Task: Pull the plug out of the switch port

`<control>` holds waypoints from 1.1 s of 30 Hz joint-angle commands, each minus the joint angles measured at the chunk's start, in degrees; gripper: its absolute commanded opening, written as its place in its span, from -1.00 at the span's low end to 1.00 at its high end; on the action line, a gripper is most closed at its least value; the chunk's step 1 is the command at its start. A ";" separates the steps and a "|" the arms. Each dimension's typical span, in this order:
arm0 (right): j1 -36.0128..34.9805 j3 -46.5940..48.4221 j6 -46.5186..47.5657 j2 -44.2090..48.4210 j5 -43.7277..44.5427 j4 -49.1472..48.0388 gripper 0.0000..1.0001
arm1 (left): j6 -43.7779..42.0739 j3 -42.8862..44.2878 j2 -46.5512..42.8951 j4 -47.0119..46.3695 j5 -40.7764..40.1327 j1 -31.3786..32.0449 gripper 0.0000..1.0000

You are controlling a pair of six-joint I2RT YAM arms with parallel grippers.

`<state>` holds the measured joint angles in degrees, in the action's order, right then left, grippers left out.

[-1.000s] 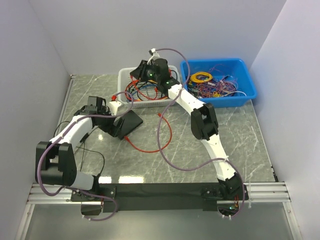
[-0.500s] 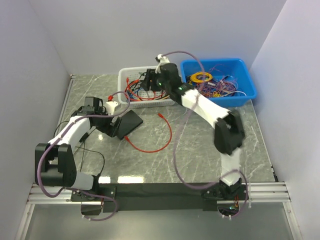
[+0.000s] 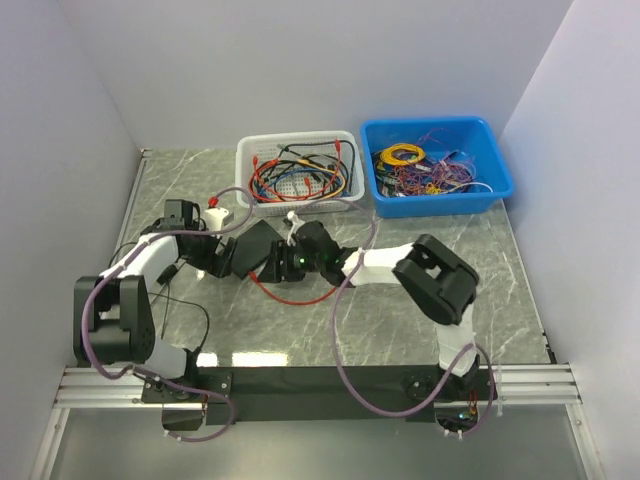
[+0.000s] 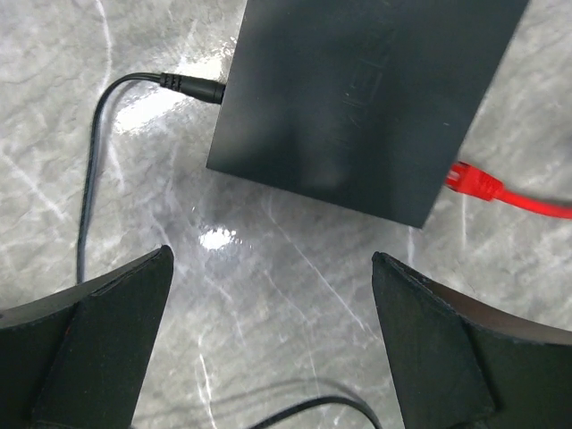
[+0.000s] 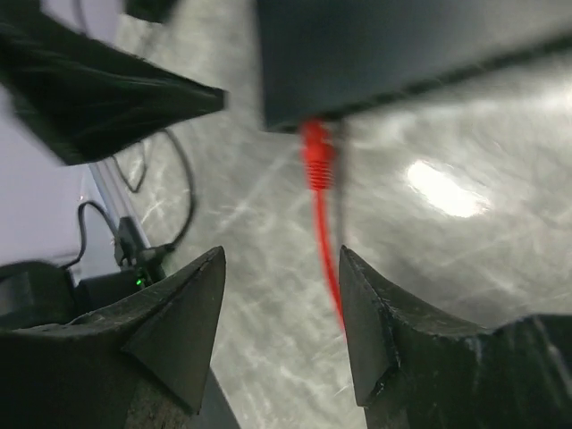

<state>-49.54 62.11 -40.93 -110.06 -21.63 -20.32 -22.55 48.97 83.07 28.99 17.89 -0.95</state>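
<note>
The switch [image 3: 256,243] is a flat matte-black box on the marble table, left of centre. It fills the top of the left wrist view [image 4: 357,98] and of the right wrist view [image 5: 402,54]. A red plug [image 5: 315,152] sits in its port edge, also seen in the left wrist view [image 4: 469,179]. Its red cable [image 3: 300,298] curves away across the table. My left gripper [image 4: 271,259] is open and empty, just short of the switch's left side [image 3: 228,255]. My right gripper [image 5: 280,259] is open, low by the port edge [image 3: 280,262]. The red cable lies close to its right finger.
A black power lead [image 4: 192,87] plugs into the switch's other side and trails left. A white mesh basket [image 3: 245,150] of cables and a blue bin [image 3: 440,205] of wires stand at the back. White walls enclose three sides.
My right arm has swung down from over the white basket to the table at the switch's port edge. My left gripper has shifted slightly away from the switch.
</note>
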 commanded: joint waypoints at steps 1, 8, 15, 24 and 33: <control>-0.20 -0.32 -8.64 -1.64 -2.11 -14.20 0.21 | 1.19 -0.28 2.18 -2.89 1.27 -0.19 0.99; -1.53 2.49 -11.71 -11.47 2.20 -15.98 0.15 | 0.40 -0.72 3.59 -4.03 3.47 -0.19 0.99; -1.35 4.08 -15.06 -18.78 0.62 -20.46 0.08 | 0.48 -0.19 5.09 -4.03 4.43 -0.19 0.99; -0.65 5.92 -20.94 -25.11 1.68 -25.99 -0.07 | 0.31 -0.72 5.00 -3.95 5.57 0.07 0.99; 1.11 5.92 -25.17 -28.10 2.55 -27.41 -0.98 | -0.30 -0.90 5.18 -3.51 6.28 0.25 0.99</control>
<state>-49.28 68.27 -67.94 -134.30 -22.59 -51.88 -22.22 48.12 88.12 25.96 21.91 -1.02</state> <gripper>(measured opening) 0.061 0.994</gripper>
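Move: The red plug, still in the switch's port, lies about 4 cm to the left of the right hand, 2 cm ahead and some 5 cm below. The switch's middle is roughly 8 cm ahead and 3 cm left of that hand; the black power plug on its far-left edge is about 9 cm ahead and 11 cm left, both about as low. From the left hand, the red plug is some 9 cm to the right, 2 cm back and 3 cm lower. The red plug is reached by the right hand, which sinks about 5 cm, then goes on some 5 cm left and a little forward, rolling about 20 degrees so its left side rises. Its half-open fingers come in around the plug beside the switch edge, then close and pinch it. The open left hand sinks about 2.5 cm beside the switch and drifts a centimetre right. ##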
